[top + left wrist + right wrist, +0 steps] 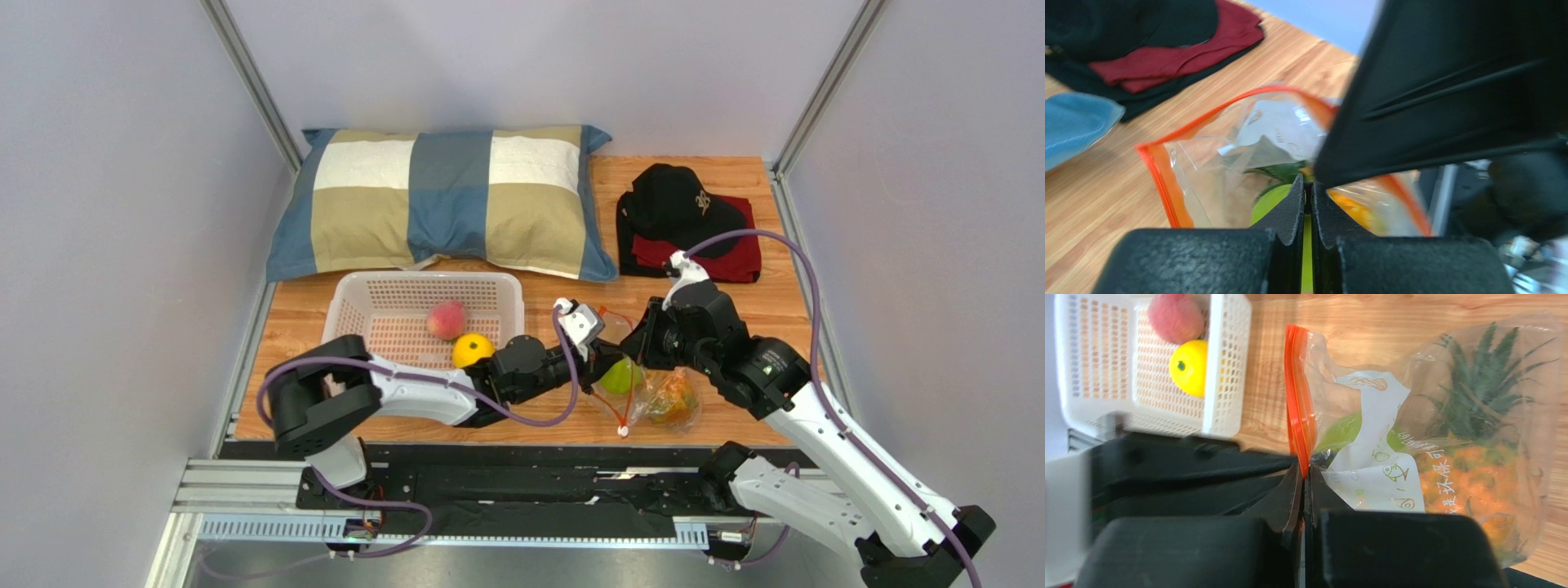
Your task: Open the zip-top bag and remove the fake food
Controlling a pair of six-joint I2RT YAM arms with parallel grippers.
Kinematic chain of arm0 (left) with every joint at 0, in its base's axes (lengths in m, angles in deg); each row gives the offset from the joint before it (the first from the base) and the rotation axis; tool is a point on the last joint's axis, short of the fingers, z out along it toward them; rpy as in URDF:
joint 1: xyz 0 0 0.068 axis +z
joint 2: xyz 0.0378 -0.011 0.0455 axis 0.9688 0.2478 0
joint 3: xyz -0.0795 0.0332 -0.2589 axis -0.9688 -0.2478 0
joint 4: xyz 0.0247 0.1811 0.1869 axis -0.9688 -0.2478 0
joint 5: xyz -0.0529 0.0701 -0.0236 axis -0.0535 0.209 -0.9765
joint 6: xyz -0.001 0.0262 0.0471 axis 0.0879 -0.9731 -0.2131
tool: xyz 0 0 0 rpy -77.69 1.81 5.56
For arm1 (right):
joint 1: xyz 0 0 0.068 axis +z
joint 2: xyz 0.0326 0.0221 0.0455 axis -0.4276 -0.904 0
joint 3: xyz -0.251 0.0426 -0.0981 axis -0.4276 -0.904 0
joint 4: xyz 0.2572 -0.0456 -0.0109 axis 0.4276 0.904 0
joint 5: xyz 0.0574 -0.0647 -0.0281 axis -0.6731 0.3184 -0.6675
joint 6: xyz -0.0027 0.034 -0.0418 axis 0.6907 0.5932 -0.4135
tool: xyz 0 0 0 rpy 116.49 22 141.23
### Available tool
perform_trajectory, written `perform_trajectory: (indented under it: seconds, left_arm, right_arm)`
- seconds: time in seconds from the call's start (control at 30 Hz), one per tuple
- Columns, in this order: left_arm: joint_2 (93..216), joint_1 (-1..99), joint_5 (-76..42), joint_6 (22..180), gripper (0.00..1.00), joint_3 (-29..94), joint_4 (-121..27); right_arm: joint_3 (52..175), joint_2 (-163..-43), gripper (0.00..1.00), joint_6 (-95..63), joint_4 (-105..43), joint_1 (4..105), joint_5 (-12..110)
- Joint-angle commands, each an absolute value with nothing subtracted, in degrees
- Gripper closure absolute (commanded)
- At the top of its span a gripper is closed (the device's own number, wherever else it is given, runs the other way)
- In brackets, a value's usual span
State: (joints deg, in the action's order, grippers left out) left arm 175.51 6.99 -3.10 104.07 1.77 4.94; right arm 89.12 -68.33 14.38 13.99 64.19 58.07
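The zip-top bag (656,398) lies on the wood near the front edge, its mouth held open. My right gripper (1304,471) is shut on its red-orange zip strip (1298,398). Inside it I see a green apple (1341,432) and an orange pineapple (1475,474) with green leaves, behind a white label (1379,459). My left gripper (1308,184) is shut at the bag's mouth, over the apple (1272,199) and by the leaves. What it pinches, if anything, I cannot make out. A pink-red peach (447,320) and a yellow citrus (471,350) lie in the basket.
The white perforated basket (368,294) stands left of the bag, close to my left arm. A checked pillow (448,196) lies across the back. A black cap (675,196) rests on folded red and black clothes (736,260) at the back right.
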Motion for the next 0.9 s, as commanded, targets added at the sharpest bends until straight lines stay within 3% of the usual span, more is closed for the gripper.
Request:
perform_trajectory:
  seconds: [0.0, 0.33, 0.43, 0.57, 0.73, 0.87]
  left_arm:
    - [168.77, 6.57, -11.43, 108.50, 1.00, 2.53, -4.29]
    - [155.78, 6.66, -14.08, 108.16, 1.00, -1.50, -17.80]
    - [145.76, 6.74, -5.23, 107.28, 1.00, -2.65, -29.20]
    - [132.76, 8.84, 18.73, 113.40, 1.00, -2.13, -47.51]
    - [127.37, 21.21, 23.19, 124.84, 1.00, -3.53, -67.30]
    - [127.01, 23.79, 30.56, 133.01, 1.00, -5.29, -75.04]
  right_arm:
    - [89.82, -68.48, 1.00, 13.01, 14.88, 62.94, 64.96]
    - [90.00, -69.27, 1.00, 10.81, 16.99, 57.84, 67.43]
    - [89.30, -68.83, 1.00, 10.55, 16.38, 57.84, 64.72]
    - [88.50, -68.65, 1.00, 10.81, 14.70, 57.84, 62.51]
    - [88.41, -69.27, 1.00, 10.81, 13.65, 57.84, 60.49]
    - [89.03, -69.53, 1.00, 10.55, 13.82, 57.84, 59.78]
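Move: The left hand, already pinching the pear at the bag's mouth, has the basket's middle about 33 cm to its left, level fore-and-aft and some 12 cm lower. In it, at similar height, the lemon lies 24 cm left and level, the peach 29 cm left and 4 cm ahead. From the right hand on the bag's rim, the basket is some 35 cm left, level and 14 cm down; the bagged pineapple is about 9 cm back, 8 cm right and 13 cm down. Left hand draws the pinched pear back, then sweeps some 25 cm left over basket; right, gripping rim, eases right. ##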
